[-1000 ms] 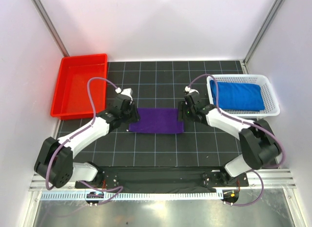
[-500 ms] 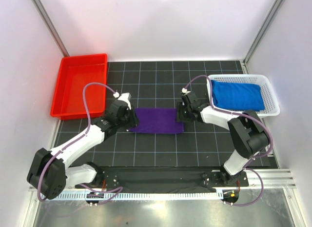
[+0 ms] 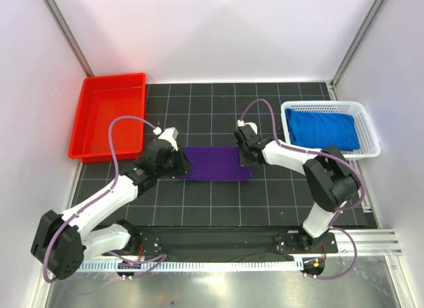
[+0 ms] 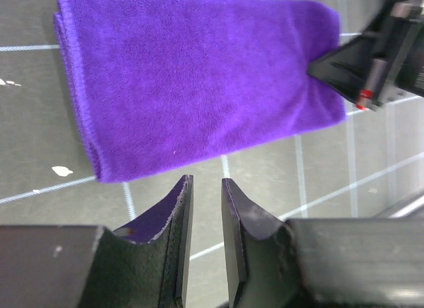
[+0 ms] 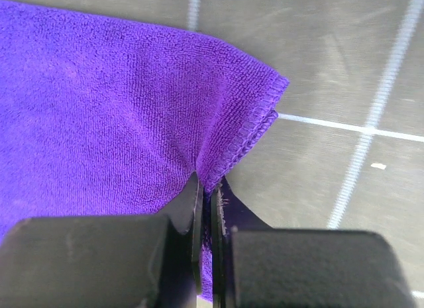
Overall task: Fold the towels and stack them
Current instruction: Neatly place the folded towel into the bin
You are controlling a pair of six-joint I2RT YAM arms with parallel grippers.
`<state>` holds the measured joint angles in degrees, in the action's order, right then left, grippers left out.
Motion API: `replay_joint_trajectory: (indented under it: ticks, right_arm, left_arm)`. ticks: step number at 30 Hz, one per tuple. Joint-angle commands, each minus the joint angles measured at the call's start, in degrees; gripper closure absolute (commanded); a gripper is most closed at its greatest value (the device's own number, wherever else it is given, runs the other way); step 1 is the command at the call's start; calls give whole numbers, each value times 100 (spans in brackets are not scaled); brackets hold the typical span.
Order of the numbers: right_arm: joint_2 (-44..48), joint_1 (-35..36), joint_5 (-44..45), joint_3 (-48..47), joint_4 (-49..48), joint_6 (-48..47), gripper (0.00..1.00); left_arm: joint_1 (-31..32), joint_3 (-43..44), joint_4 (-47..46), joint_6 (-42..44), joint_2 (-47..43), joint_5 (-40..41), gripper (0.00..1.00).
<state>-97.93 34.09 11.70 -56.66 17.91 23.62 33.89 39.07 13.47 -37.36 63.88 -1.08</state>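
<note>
A deep purple towel point(image 3: 213, 163) lies folded flat on the black grid mat, also seen as a purple towel point(image 4: 199, 76) in the left wrist view. My right gripper point(image 5: 207, 183) is shut on the purple towel point(image 5: 99, 109) at the middle of its right edge, pinching the cloth into a small ridge; from above the right gripper point(image 3: 244, 151) sits at the towel's right end. My left gripper point(image 4: 205, 182) hovers just off the towel's left end, its jaws a narrow gap apart with nothing between them; from above the left gripper point(image 3: 182, 165) is at that end. A royal blue towel point(image 3: 322, 129) lies in the basket.
A red tray point(image 3: 112, 77) stands at the back left. The white mesh basket point(image 3: 371, 132) holding the blue towel is at the back right. White walls close in the sides and back. The right gripper's black body point(image 4: 371, 63) shows across the towel in the left wrist view.
The right gripper slid left onto the towel's right end and closed on the middle of its edge. The left gripper edged toward the towel's left end and its jaws narrowed slightly.
</note>
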Motion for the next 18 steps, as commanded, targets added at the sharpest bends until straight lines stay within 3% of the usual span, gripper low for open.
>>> replay_joint_trajectory:
  ticks: [1, 10, 18]
  right_arm:
    - [45, -25, 1008, -493, 880, -401, 99]
    - [-50, -182, 2283, -2109, 2216, -1271, 99]
    - [-86, -956, 2714, -2989, 2840, -1693, 99]
  left_arm:
    - [39, -136, -337, -341, -437, -349, 73]
    - [48, -146, 111, -597, -1412, -796, 73]
    - [48, 426, 1192, 53, -1536, -973, 71]
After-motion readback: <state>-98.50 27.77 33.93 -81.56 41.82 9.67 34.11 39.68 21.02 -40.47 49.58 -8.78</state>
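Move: The right hand grips the folded purple towel by its right edge, the towel's middle lying about 10 cm to its left. The white bin's middle is some 11 cm ahead and 27 cm to the right, about 3 cm higher; the blue towel inside is 11 cm ahead and 25 cm right, roughly level. From the left hand, the white bin is about 13 cm ahead and 48 cm right, 6 cm lower. The right hand, still pinching, lifts the purple towel about 12 cm, rightward and forward towards the bin; left withdraws upward. ##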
